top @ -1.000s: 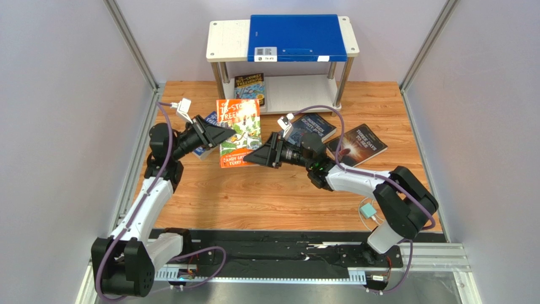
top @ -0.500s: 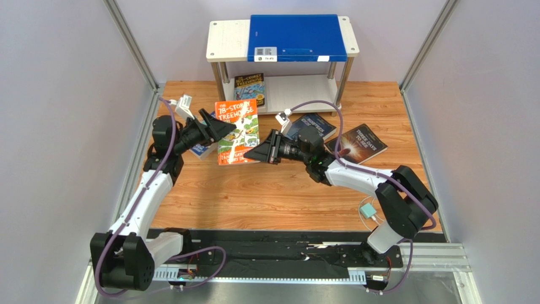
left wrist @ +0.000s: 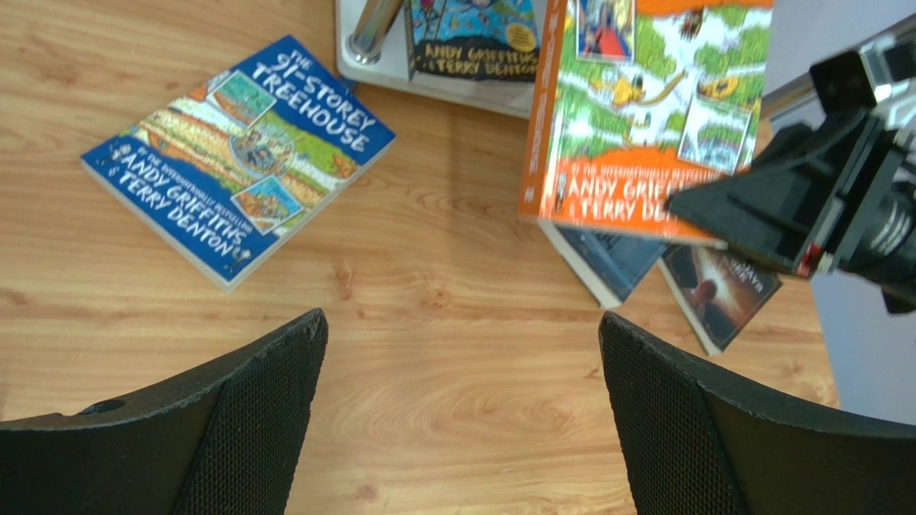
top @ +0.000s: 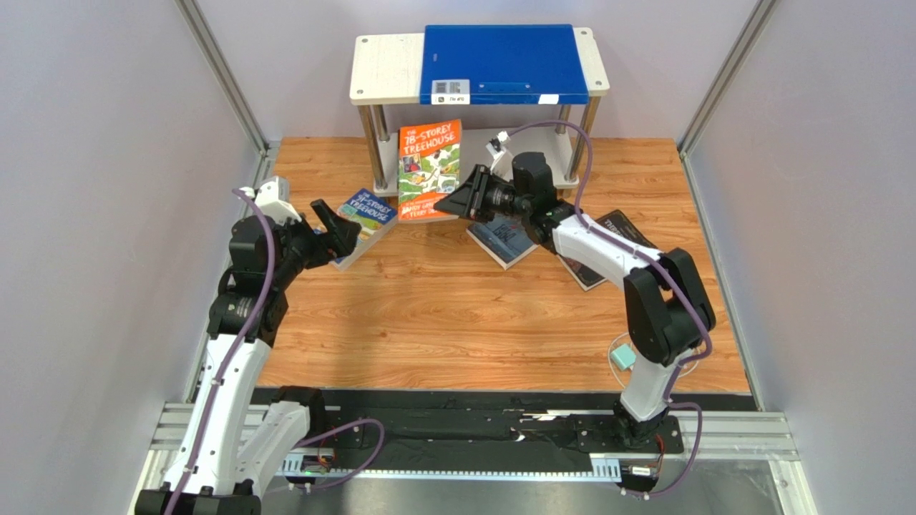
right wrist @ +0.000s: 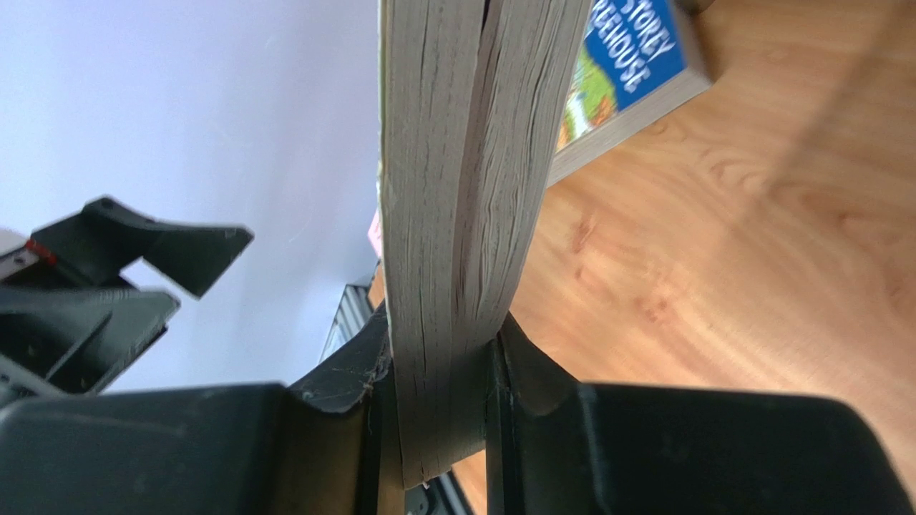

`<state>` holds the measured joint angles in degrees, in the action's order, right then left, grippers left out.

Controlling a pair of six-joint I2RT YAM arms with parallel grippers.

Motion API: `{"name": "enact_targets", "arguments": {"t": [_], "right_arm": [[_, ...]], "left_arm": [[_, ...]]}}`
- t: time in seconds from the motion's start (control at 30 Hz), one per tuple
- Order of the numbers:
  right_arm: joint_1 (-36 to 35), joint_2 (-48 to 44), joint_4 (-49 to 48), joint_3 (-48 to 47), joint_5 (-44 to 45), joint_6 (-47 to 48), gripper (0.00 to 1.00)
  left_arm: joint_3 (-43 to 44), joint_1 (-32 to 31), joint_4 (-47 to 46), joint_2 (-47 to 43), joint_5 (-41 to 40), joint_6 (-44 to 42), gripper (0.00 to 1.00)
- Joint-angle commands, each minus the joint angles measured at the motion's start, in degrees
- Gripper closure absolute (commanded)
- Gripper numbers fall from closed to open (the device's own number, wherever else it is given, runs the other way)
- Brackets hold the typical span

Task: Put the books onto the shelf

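Note:
My right gripper (top: 460, 201) is shut on the orange-red Treehouse book (top: 429, 170), which it holds upright just in front of the shelf (top: 376, 81), by the lower board. The book's page edge (right wrist: 462, 215) is pinched between the fingers of the right gripper (right wrist: 441, 365). My left gripper (top: 339, 227) stands open and empty over bare wood (left wrist: 462, 354), near the blue Treehouse book (left wrist: 242, 156) lying flat. A dark Treehouse book (left wrist: 473, 38) lies on the lower board. The navy book (top: 505, 238) and the black-brown book (top: 602, 252) lie under the right arm.
A large blue folder (top: 505, 62) covers most of the shelf's top board. A silver post (left wrist: 371, 32) stands at the lower board's corner. A small teal object (top: 624, 356) lies near the right arm's base. Grey walls close in both sides.
The left gripper opened, let go of the orange-red book and drew back to the left. The right gripper shut on that book and carried it away to the front of the shelf.

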<state>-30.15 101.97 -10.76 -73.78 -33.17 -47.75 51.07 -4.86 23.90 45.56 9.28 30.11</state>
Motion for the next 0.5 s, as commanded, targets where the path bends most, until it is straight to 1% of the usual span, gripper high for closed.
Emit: {"name": "enact_targets", "arguments": {"t": [0.0, 0.1, 0.17, 0.23, 0.33, 0.43, 0.47], "right_arm": [[1.32, 5.24, -2.15, -8.47, -3.65, 2.57, 1.0], [2.2, 9.99, -2.59, -11.9, -5.15, 2.05, 1.0], [2.29, 13.67, -2.16, -15.86, -5.85, 2.04, 1.0], [2.29, 15.79, -1.46, -19.54, -6.12, 2.31, 1.0], [2.64, 19.04, -1.1, -22.63, -5.94, 1.87, 1.0], [3.17, 23.17, 0.21, -28.16, -5.68, 1.25, 1.0], [3.26, 24.4, 1.0, -31.57, -6.2, 1.34, 1.0]], "left_arm": [[-0.35, -0.23, 3.61, 0.41, 0.47, -2.6, 0.0], [-1.85, -0.23, 3.52, -0.47, 1.27, -2.86, 0.0], [-2.99, -0.23, 3.17, -1.35, 2.14, -3.04, 0.0], [-3.87, -0.23, 2.73, -2.14, 3.2, -2.86, 0.0], [-5.01, -0.23, 2.99, -2.67, 4.96, -2.95, 0.0], [-5.72, -0.23, 3.61, -3.54, 4.7, -3.04, 0.0], [-5.89, -0.23, 3.61, -3.64, 5.22, -2.95, 0.0]]}}
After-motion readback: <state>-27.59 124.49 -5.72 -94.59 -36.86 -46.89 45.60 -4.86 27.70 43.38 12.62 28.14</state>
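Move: The right hand grips the orange 78-Storey book by its lower near end. The black treehouse book on the lower shelf, beside which this one is going, is about 19 cm ahead, 6 cm left and 10 cm below. The blue 21-Storey book lies on the table 10 cm ahead and 20 cm left, the dark blue book 9 cm ahead and 17 cm right, both about 20 cm down. From the empty left hand, the 21-Storey book is some 18 cm ahead, 2 cm left and 25 cm below. Keeping its pinch on the orange book, the right hand carries it about 8 cm forward and 7 cm down, edging slightly left, towards the black treehouse book on the lower shelf; the downward part sets in just after the forward one, and the wrist tilts only a little. The left hand, fingers still wide open and touching nothing, sinks about 5 cm while drawing back a couple of centimetres, its fingers tipping slightly further down as it comes lower behind the blue 21-Storey book. ##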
